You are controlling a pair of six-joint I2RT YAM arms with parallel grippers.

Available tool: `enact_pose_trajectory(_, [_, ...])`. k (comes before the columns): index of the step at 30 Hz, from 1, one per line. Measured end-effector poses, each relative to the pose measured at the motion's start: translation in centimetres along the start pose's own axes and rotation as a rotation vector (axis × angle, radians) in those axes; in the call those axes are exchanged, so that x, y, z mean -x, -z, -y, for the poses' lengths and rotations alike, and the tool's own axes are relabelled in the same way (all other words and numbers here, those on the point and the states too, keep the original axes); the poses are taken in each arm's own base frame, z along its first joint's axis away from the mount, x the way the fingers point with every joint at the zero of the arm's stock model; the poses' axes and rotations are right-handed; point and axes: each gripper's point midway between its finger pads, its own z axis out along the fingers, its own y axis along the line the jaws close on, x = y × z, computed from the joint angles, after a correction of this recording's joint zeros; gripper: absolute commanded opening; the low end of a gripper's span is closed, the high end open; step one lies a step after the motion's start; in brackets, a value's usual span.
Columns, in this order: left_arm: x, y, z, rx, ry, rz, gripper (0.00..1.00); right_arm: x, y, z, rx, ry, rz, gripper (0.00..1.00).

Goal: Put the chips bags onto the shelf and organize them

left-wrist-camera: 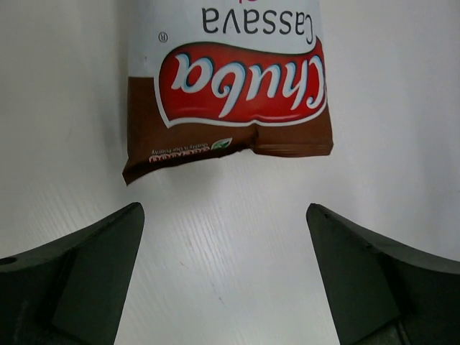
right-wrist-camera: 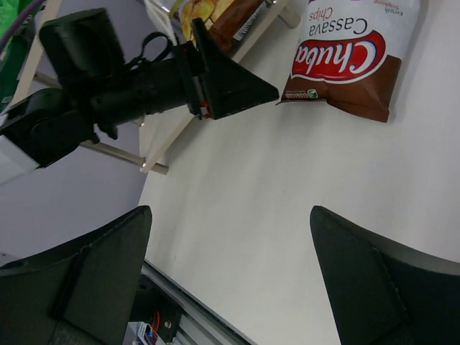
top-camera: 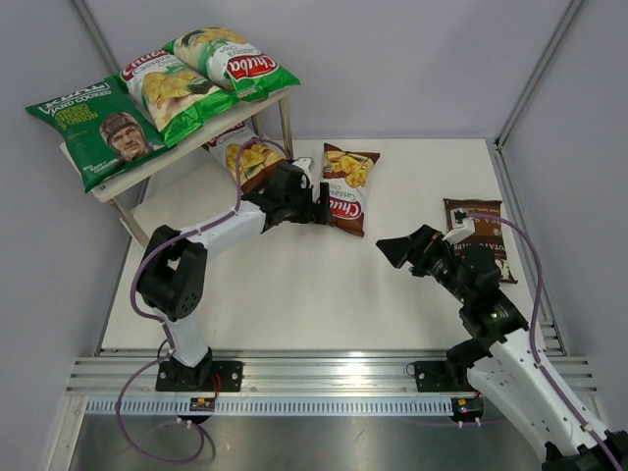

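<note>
The shelf (top-camera: 147, 169) stands at the back left. On its top board lie a dark green bag with a man's face (top-camera: 108, 132) and two green-white Chuba bags (top-camera: 172, 88) (top-camera: 231, 61). A brown Chuba bag (top-camera: 245, 152) lies on the lower tier. Another brown Chuba bag (top-camera: 345, 186) (left-wrist-camera: 230, 93) (right-wrist-camera: 352, 57) lies flat on the table. My left gripper (top-camera: 324, 204) (left-wrist-camera: 224, 208) is open just short of this bag's bottom edge and holds nothing. A dark brown Kettle bag (top-camera: 481, 235) lies at the right, partly hidden by my right arm. My right gripper (top-camera: 397, 250) (right-wrist-camera: 230, 210) hangs open and empty over bare table.
The white table (top-camera: 294, 285) is walled by grey panels at the back and sides. An aluminium rail (top-camera: 324, 378) with both arm bases runs along the near edge. A thin shelf leg (right-wrist-camera: 108, 151) shows in the right wrist view, as does the left arm's gripper (right-wrist-camera: 215, 79).
</note>
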Motion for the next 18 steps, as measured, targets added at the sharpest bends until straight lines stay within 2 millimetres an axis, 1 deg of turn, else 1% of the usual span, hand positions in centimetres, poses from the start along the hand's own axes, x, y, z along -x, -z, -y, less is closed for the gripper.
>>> enact_pose_trajectory(3, [0.4, -1.5, -1.0, 0.013, -0.040, -0.020, 0.99, 0.3, 1.5, -0.9, 0.033, 0.012, 0.022, 0.99])
enact_pose_trajectory(6, [1.6, -2.4, -2.0, -0.009, -0.054, -0.021, 0.99, 0.4, 2.4, -1.3, 0.051, 0.026, 0.034, 0.99])
enact_pose_trajectory(10, [3.0, -3.3, -3.5, -0.063, -0.051, -0.021, 0.99, 0.1, 2.6, -1.0, 0.048, 0.037, 0.024, 0.99])
enact_pose_trajectory(13, [4.1, -4.8, -4.4, -0.083, -0.048, -0.022, 0.99, -0.4, 2.6, -0.8, 0.048, 0.040, 0.004, 0.99])
enact_pose_trajectory(15, [4.2, -5.9, -4.6, -0.102, -0.050, -0.032, 0.99, -0.7, 2.5, -0.8, 0.052, 0.043, -0.009, 1.00])
enact_pose_trajectory(18, [3.3, -7.4, -4.7, -0.125, -0.049, -0.063, 0.99, -0.9, 2.4, -0.9, 0.060, 0.046, -0.027, 0.99])
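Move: The brown Chuba bag still lying on the table is ahead of the open left hand, its middle about 15 cm forward, 7 cm right and 9 cm below. The shelf's far right post stands some 19 cm ahead and 6 cm left; the brown bag on the lower shelf lies about 20 cm ahead, 18 cm left and slightly below. From the right hand the table bag's middle is roughly 31 cm ahead, 12 cm left and 20 cm below. Forward and then increasingly down, the left hand reaches about 8 cm towards the near end of the brown Chuba bag on the table, sinking some 4.5 cm, most of it late. Its wrist turns slightly clockwise and the fingers stay wide open. The empty right hand eases back nearly 3 cm. ##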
